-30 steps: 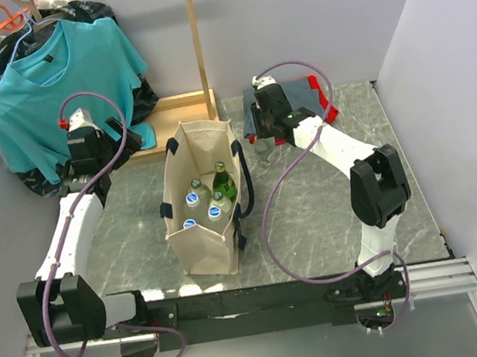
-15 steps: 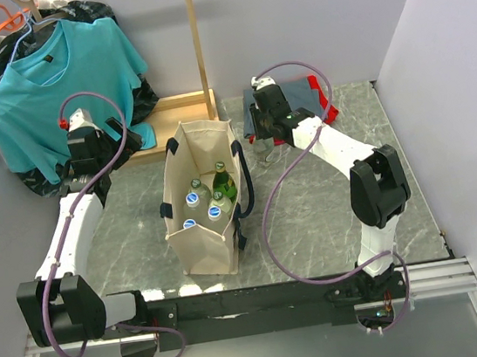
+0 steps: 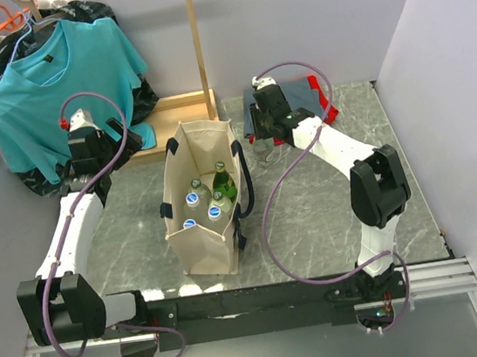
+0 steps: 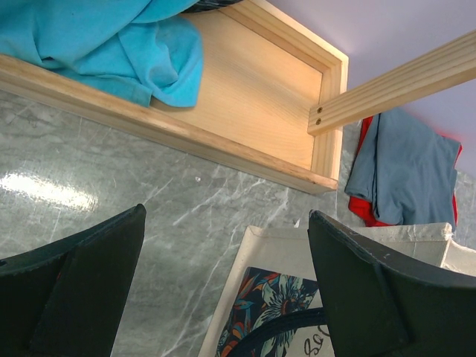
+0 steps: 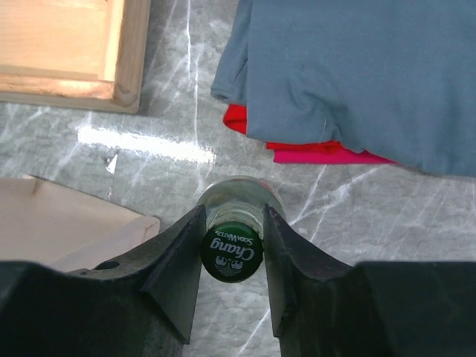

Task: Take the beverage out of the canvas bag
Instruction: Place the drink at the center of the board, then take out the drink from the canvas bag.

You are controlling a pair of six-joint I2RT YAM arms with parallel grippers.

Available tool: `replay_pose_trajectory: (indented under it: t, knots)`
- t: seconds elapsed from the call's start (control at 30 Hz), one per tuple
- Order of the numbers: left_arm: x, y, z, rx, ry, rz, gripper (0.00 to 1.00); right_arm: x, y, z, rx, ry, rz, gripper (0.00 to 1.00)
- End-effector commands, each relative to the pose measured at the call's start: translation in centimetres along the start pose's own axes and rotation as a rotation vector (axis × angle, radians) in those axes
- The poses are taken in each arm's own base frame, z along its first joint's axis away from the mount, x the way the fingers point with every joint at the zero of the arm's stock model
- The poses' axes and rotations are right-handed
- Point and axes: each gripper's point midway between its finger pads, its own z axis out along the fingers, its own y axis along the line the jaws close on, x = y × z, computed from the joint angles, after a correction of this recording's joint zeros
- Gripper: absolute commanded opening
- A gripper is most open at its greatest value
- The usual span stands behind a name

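The beige canvas bag [image 3: 202, 232] with black strap handles stands open mid-table. Inside it are a green bottle [image 3: 224, 181] and several blue-capped bottles [image 3: 193, 198]. My right gripper [image 3: 266, 139] is opening around the neck of a clear glass bottle [image 3: 265, 154] with a green cap [image 5: 231, 255]. The bottle stands upright outside the bag, just beyond the bag's far right corner [image 5: 89, 223]. The right gripper also shows in the right wrist view [image 5: 234, 216]. My left gripper [image 3: 131, 141] is open and empty, above the table left of the bag's far end; in the left wrist view [image 4: 227, 216] the bag's floral print [image 4: 275, 312] lies below it.
A wooden rack base [image 3: 173, 117] and upright post [image 3: 197, 43] stand at the back, with a teal shirt [image 3: 58, 75] hanging on the left. Folded grey and red cloths [image 3: 299, 100] lie just behind the green-capped bottle. Purple walls close in both sides.
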Motion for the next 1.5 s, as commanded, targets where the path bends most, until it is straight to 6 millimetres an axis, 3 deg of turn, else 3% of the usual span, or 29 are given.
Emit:
replay_pose_trajectory:
  t: [0.0, 0.1, 0.13, 0.43, 0.53, 0.7, 0.8, 0.83, 1.1, 1.27, 1.3, 1.47]
  knots:
    - [-0.8, -1.0, -0.2, 0.043, -0.030, 0.013, 0.96, -5.2, 0.7, -3.2, -0.031, -0.166, 0.064, 0.45]
    - [-0.6, -0.9, -0.1, 0.040, -0.025, 0.014, 0.96, -5.4, 0.7, -3.4, -0.029, -0.171, 0.063, 0.54]
    - [-0.6, -0.8, -0.1, 0.038, -0.026, 0.014, 0.96, -5.4, 0.6, -3.4, -0.023, -0.169, 0.063, 0.63]
    - [-0.7, -0.8, -0.1, 0.032, -0.028, 0.012, 0.96, -6.8, -0.1, -5.1, -0.003, -0.214, 0.064, 0.67]
    - [-0.8, -0.9, -0.1, 0.035, -0.028, 0.010, 0.96, -7.5, -0.2, -6.0, -0.005, -0.232, 0.066, 0.75]
    - [-1.0, -1.1, -0.2, 0.042, -0.027, 0.014, 0.96, -8.7, 0.6, -7.6, -0.065, -0.245, 0.032, 0.79]
    - [-1.0, -1.2, -0.2, 0.043, -0.030, 0.014, 0.96, -9.5, 0.9, -8.8, -0.082, -0.251, 0.037, 0.89]
    - [-1.0, -1.1, -0.2, 0.041, -0.029, 0.012, 0.96, -9.5, 0.9, -9.0, -0.086, -0.244, 0.036, 1.00]
    - [-1.1, -1.4, -0.3, 0.052, -0.034, 0.010, 0.96, -12.5, 3.0, -13.3, -0.218, -0.264, 0.088, 1.00]
    - [-1.0, -1.4, -0.3, 0.051, -0.025, 0.013, 0.96, -12.6, 4.9, -16.2, -0.364, -0.292, 0.137, 1.00]
    - [-1.0, -1.4, -0.3, 0.052, -0.024, 0.016, 0.96, -13.4, 5.0, -17.5, -0.394, -0.332, 0.136, 1.00]
    - [-1.1, -1.2, -0.7, 0.043, -0.035, 0.019, 0.96, -13.9, 5.6, -20.6, -0.482, -0.370, 0.149, 1.00]
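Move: The drink is still held by its green cap and neck in the right hand and already stands on the marble board; its middle is some 8 cm straight below that hand. From the same hand, the folded grey cloth is about 13 cm ahead and 8 cm to the right, and the canvas bag's middle roughly 16 cm back and 17 cm to the left. From the left hand the drink is about 35 cm right, 5 cm ahead and 15 cm below. Straight up at first, the right hand rises off the standing drink as its fingers spread from a part-closed grip to wide open, letting go of the neck and cap. It climbs about 19 cm, quickening, and at the end also draws back some 6 cm, while the hand rolls its left side up by about 20 degrees, tips upward and turns slightly counter-clockwise. ##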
